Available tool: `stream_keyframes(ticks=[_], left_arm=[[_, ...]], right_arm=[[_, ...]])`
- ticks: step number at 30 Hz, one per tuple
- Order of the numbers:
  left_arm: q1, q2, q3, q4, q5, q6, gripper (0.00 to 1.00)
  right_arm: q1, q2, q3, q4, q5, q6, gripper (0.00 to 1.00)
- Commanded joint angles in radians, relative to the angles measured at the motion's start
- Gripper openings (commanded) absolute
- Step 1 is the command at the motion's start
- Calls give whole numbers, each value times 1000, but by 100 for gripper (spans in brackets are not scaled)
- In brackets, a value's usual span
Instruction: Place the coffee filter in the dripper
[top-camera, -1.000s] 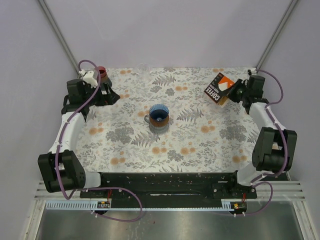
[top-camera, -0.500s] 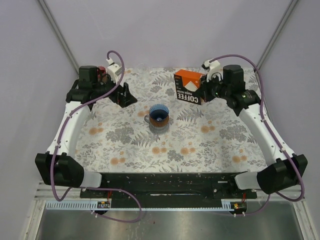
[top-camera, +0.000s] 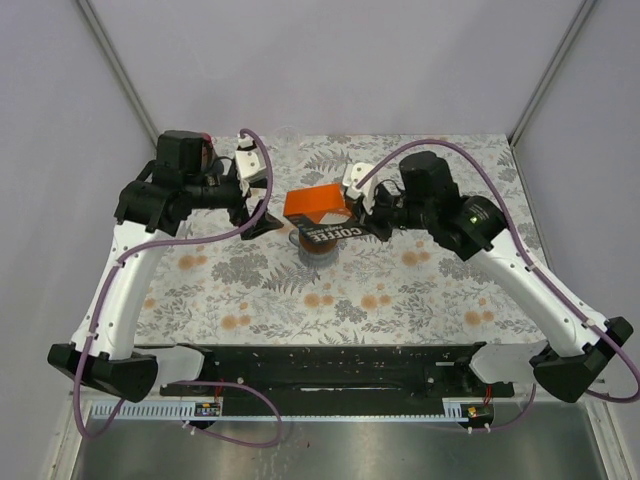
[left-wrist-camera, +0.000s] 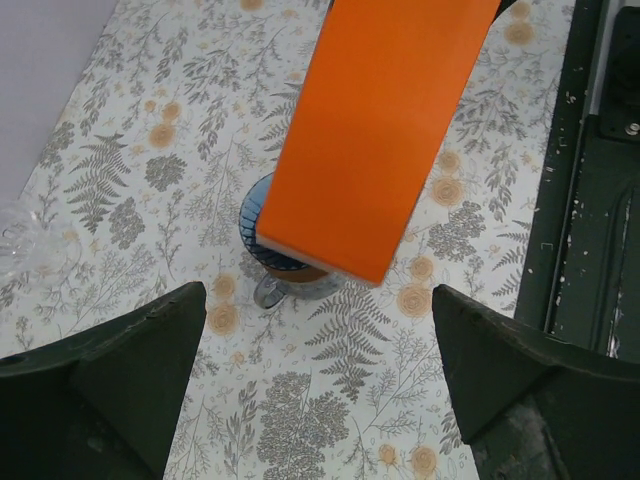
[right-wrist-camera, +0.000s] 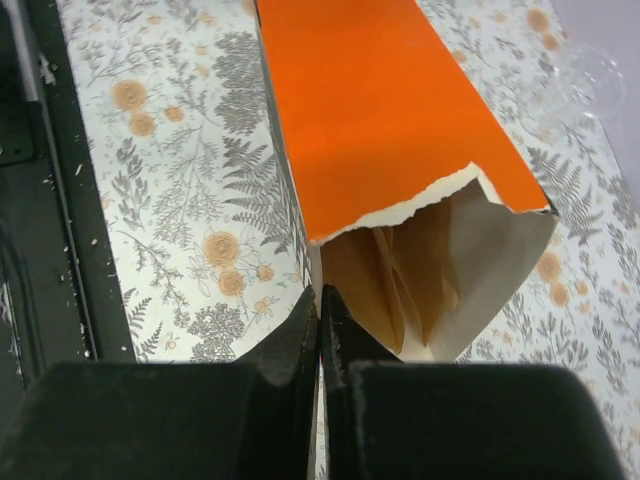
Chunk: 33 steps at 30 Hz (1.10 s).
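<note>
An orange coffee filter box (top-camera: 318, 205) hangs tilted over the blue dripper (top-camera: 318, 250) in the middle of the floral cloth and covers most of it. My right gripper (top-camera: 358, 215) is shut on the wall of the box's torn open end (right-wrist-camera: 370, 110). Brown paper filters (right-wrist-camera: 400, 270) show inside the opening, just past the right gripper (right-wrist-camera: 320, 300). In the left wrist view the box (left-wrist-camera: 385, 130) overlaps the dripper (left-wrist-camera: 262, 262) from above. My left gripper (top-camera: 258, 200) stands open just left of the box, with nothing between its fingers (left-wrist-camera: 318, 300).
A clear glass (right-wrist-camera: 585, 75) stands on the cloth near the back, also in the left wrist view (left-wrist-camera: 25, 240). A small red thing (top-camera: 205, 142) sits behind the left arm at the back left. The black base rail (top-camera: 330, 365) runs along the near edge.
The right arm has carried the box from the back right corner to above the dripper. The left arm has swung from the back left toward the middle, its jaws wide.
</note>
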Motion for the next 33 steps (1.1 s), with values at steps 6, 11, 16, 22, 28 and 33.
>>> stream_keyframes(ticks=[6,11,16,22,28,33], left_arm=[[-96,-29,58,-232,-35,187,99],[-86,-78,108,-300,-104,159,99],[1,-130,136,-312,-63,73,99],[140,-176,42,-233,-50,-43,99],[187,-170,-97,-142,-64,-129,97],[187,-166,-218,-75,-21,-142,93]], right_arm=[[190,106,103,-35,84,-102,0],[313,153,136,-90,190,-125,0],[453,233,166,-208,369,-174,0],[552,324,167,-333,467,-223,0],[620,423,149,-292,481,-228,0],[660,515,170,-269,503,-238,3]])
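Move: The left gripper hangs open and empty. The filters it wants, in the box, are about 10 cm to its right and 2 cm farther out, slightly below. The right fingers already grip the box wall, with the filters some 5 cm to their left, 3 cm ahead and a little lower. The dripper stands clear beneath: 11 cm ahead, 9 cm right and 20 cm down from the left hand; 12 cm ahead and 4 cm left of the right. Still pinching the wall of the filter box beside its open mouth, the right hand carries the box some 20 cm down, back and left, away from the dripper to the near table edge, rolling about 45 degrees so its fingers point steeply down. The open left hand backs off about 5 cm, swings left, then dips and tips downward, touching nothing. ##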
